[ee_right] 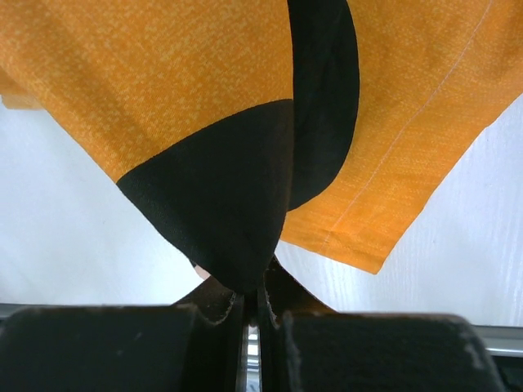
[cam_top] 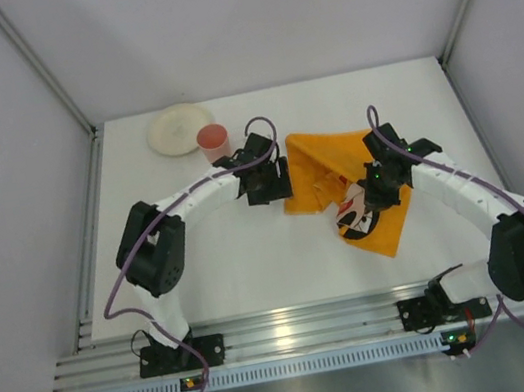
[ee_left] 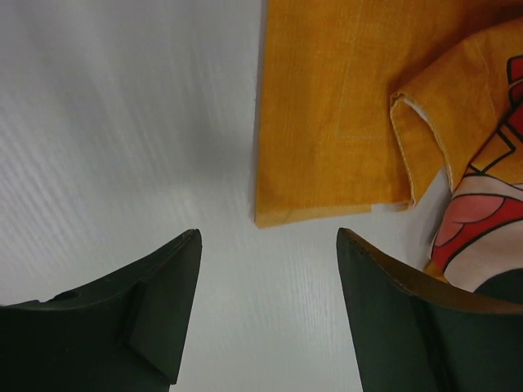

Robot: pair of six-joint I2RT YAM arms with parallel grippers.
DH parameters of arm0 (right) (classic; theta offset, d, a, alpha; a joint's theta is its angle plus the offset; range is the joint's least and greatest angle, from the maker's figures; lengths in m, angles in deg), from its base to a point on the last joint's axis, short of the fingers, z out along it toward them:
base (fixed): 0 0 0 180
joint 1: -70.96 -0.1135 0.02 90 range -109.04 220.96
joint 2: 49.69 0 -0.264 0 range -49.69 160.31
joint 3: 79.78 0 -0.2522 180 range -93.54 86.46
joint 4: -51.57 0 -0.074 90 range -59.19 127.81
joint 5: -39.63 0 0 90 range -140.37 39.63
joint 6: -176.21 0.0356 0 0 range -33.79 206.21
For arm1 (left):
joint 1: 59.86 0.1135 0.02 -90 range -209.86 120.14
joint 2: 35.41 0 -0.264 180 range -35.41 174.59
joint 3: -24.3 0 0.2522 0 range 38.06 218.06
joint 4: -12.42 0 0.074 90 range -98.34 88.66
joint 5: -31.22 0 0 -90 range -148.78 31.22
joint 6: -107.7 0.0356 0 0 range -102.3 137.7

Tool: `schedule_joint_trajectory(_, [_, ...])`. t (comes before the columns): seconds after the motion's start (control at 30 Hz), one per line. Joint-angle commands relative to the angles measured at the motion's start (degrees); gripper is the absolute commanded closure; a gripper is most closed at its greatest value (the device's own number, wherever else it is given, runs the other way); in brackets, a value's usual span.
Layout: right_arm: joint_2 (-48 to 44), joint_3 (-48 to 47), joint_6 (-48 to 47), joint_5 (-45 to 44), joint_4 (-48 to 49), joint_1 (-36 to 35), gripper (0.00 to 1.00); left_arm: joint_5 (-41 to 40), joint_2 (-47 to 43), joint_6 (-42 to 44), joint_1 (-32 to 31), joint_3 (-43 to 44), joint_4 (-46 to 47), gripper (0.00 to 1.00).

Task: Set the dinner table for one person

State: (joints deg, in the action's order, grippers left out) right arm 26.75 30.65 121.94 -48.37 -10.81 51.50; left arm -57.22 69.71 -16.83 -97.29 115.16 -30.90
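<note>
The dinner table (cam_top: 243, 260) is a white matte top with metal rails. On it lies a crumpled orange cartoon-print cloth (cam_top: 323, 170), right of centre. My left gripper (cam_top: 279, 179) hovers low at the cloth's left edge, open, with only bare table between its fingers (ee_left: 167, 286). In the left wrist view the folded corner of the cloth (ee_left: 327, 122) lies just ahead of the left gripper (ee_left: 269, 237). My right gripper (cam_top: 376, 198) is shut on a black-printed fold of the cloth (ee_right: 237, 212), which drapes away from the right gripper (ee_right: 253, 286).
A cream plate (cam_top: 180, 128) lies at the back left, with a pink cup (cam_top: 213, 142) standing just in front of it, close behind my left arm. Grey walls enclose the table on three sides. The metal rail (cam_top: 296, 332) runs along the near edge.
</note>
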Motion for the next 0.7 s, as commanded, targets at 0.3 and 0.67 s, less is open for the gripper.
schedule_joint_trajectory(0.3, [1.3,-2.2,-5.0,-1.6,-0.9,1.1,1.00,-1.8,15.9,-1.3,-2.6,13.9,-3.9,0.42])
schedule_joint_trajectory(0.67, [6.3,-4.2,-8.2,-1.0,-0.2,2.6,1.00,2.7,19.5,-2.7,-3.4,14.1,-5.1,1.00])
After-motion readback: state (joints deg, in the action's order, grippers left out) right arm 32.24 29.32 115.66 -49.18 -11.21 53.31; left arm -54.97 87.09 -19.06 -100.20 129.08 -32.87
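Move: The near left corner of the orange napkin, just up its left edge, lies about 5 cm to the right of the open left hand, 1 cm ahead and some 6 cm below. The napkin's folded-over flap is roughly 12 cm to its right and level with it; the red cup stands about 11 cm to its left and 10 cm ahead. From the right hand, already holding the napkin, that left corner is some 19 cm left and 3 cm ahead. The left hand sinks about 5 cm while travelling roughly as far to the right and a touch forward, down onto the napkin's left edge near its near corner, and as it slows there its wide-open fingers shut fully and pinch the cloth. Meanwhile the right hand keeps its pinch on the napkin's dark-printed part and, after a short hold, eases down about 2 cm and a little to the right. ##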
